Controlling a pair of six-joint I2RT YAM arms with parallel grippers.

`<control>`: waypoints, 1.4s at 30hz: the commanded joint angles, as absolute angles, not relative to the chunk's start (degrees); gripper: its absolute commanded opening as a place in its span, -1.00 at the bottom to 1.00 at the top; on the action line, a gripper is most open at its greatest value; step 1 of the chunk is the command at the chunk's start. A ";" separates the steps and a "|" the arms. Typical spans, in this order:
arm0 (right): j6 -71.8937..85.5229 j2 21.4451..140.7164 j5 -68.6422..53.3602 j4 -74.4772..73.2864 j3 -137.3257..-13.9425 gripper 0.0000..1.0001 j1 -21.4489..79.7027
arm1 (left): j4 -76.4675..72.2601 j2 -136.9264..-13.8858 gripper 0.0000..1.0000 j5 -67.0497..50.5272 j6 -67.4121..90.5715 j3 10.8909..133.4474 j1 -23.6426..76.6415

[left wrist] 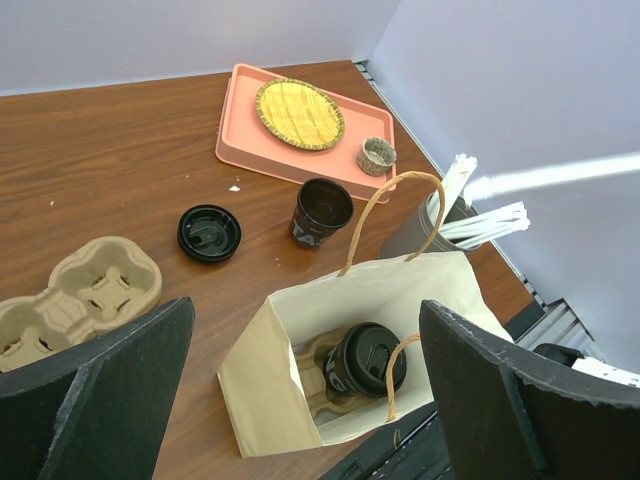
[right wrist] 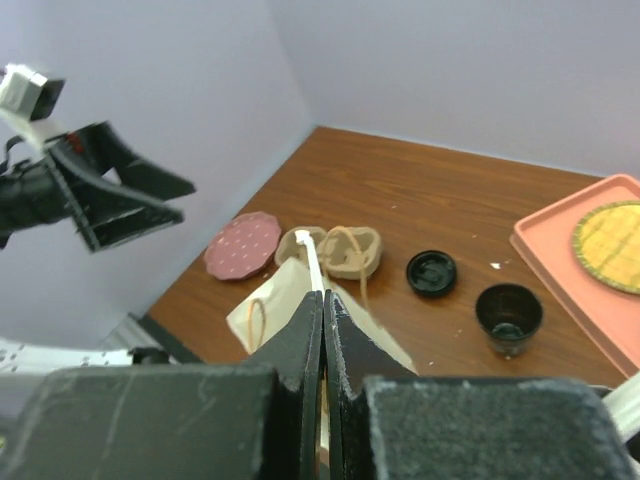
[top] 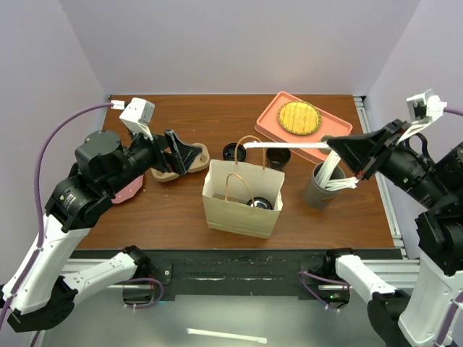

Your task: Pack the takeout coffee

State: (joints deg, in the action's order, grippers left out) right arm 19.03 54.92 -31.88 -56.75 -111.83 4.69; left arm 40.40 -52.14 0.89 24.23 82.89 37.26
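Note:
The takeout coffee point(left wrist: 368, 362), a black cup with its lid on, stands in a pulp carrier at the bottom of the paper bag point(top: 242, 199) in the middle of the table. A second black cup point(top: 278, 157) stands open behind the bag, with its lid point(top: 234, 152) lying to its left. My left gripper point(top: 184, 153) hangs open to the left of the bag, holding nothing. My right gripper point(top: 334, 144) is shut on a long white utensil point(top: 286, 145) whose far end reaches over the bag's back edge point(right wrist: 270, 300).
A grey cup of white utensils point(top: 318, 189) stands right of the bag. A salmon tray point(top: 340, 134) with a woven plate point(top: 300, 117) is at the back right. An empty pulp carrier point(top: 165, 176) and a pink plate point(top: 129, 191) lie at the left.

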 commanded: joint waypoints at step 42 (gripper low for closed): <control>27.86 50.27 -39.99 -45.70 -82.00 -1.00 4.92 | 36.91 -48.08 1.00 4.40 21.53 77.78 37.27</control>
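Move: The right hand already holds a white straw, tip out to its left. The paper bag it is bound for stands about 15 cm to its left and 7 cm ahead, its middle some 40 cm below. The straw pot is about 14 cm ahead and 11 cm right, the empty black cup 27 cm ahead and 2 cm left, both about 45 cm down. From the left hand the bag lies 16 cm right, 1 cm ahead and 28 cm below. Keeping its shut-fingered pinch on one end of the straw, the right hand sinks about 12 cm towards the bag, easing slightly left and back early on, then pushing about 5 cm forward. The wrist tips down some 20 degrees, bringing the straw's free end down over the bag's opening. The open left hand sinks about 2 cm and touches nothing. ##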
